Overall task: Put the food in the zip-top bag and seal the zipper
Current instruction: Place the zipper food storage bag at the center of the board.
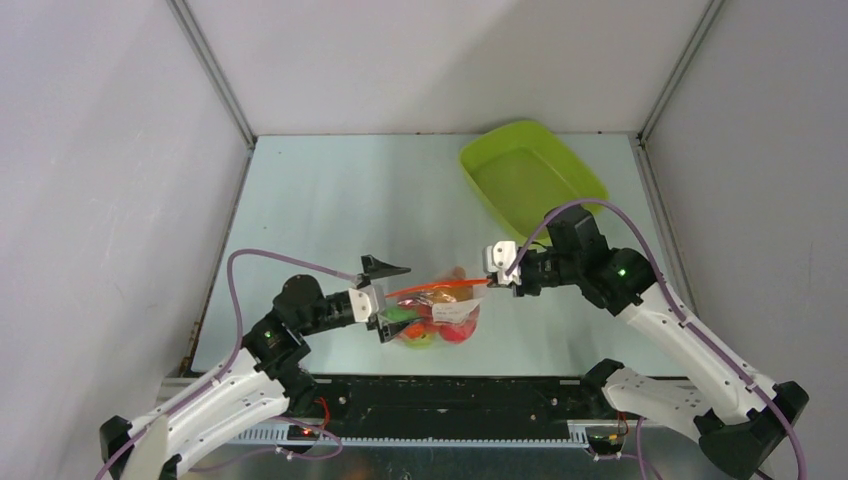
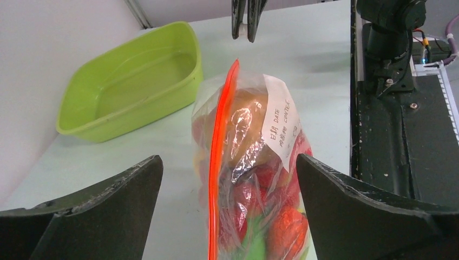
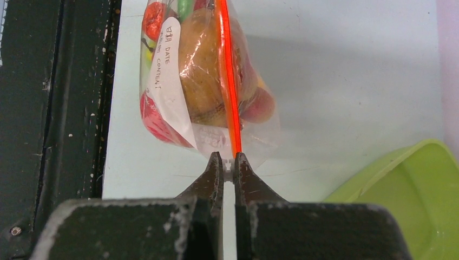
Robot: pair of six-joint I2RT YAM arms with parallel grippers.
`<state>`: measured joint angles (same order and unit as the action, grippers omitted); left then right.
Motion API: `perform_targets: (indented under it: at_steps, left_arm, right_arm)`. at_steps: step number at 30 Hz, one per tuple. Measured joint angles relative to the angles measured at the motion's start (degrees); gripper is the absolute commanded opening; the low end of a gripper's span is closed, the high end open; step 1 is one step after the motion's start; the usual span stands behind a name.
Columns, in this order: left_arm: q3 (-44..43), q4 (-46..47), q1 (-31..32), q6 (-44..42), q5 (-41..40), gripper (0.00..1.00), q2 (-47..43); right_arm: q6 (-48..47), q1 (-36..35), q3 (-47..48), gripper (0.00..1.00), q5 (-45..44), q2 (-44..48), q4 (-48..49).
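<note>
The zip-top bag point(image 1: 441, 318) lies at the table's near middle, full of food: a brown potato point(image 3: 203, 81), red fruit point(image 2: 287, 230) and green pieces. Its orange-red zipper point(image 1: 440, 289) runs along the top edge between the two grippers. My left gripper point(image 1: 385, 298) is open, and its fingers stand wide on either side of the bag's left end point(image 2: 254, 162) without touching it. My right gripper point(image 3: 228, 158) is shut on a small white piece, just clear of the right end of the zipper point(image 3: 228, 81).
A lime-green tray point(image 1: 530, 175) stands at the back right, just beyond the right arm. The black base plate point(image 2: 411, 146) runs along the near table edge, close to the bag.
</note>
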<state>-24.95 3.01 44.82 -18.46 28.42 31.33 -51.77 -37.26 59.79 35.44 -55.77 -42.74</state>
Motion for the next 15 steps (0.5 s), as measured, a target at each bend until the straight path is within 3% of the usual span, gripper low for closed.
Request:
perform_targets:
  at_steps: [5, 9, 15]
  left_arm:
    - [0.0, 1.99, 0.0, 0.74, -1.79, 1.0, -1.49]
    - [-0.28, 3.43, 0.0, 4.31, -8.24, 1.0, -3.26]
    - [-3.04, 1.22, 0.0, 11.19, -12.39, 1.0, -6.32]
  right_arm:
    - [1.42, -0.02, 0.0, 0.0, -0.92, -0.61, 0.57]
    - [5.11, -1.2, -0.11, 0.0, -4.79, -1.22, 1.68]
    - [12.44, -11.78, -3.93, 0.0, -14.6, 1.36, 3.78]
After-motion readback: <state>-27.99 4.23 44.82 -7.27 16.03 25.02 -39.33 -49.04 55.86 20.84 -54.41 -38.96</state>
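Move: The filled bag's middle is about 4 cm right of the open left hand, 3 cm back and 5 cm below. The orange zipper's middle is about 5 cm right of that hand, 1 cm ahead and 2 cm below. From the closed right hand the bag's middle lies some 11 cm left, 5 cm back and 6 cm below. The green bin is roughly 28 cm ahead, 11 cm right and 6 cm below that right hand. With nothing gripped on either side, the wide-open left hand backs off the bag's zipper end, rising some 6 cm and drifting left, its fingertips tipping up and swinging counter-clockwise. The right hand, fingers still shut, edges forward a centimetre, then heads back and down with a little left, past the zipper's right end towards the near side of the bag, ending about 2 cm lower. ##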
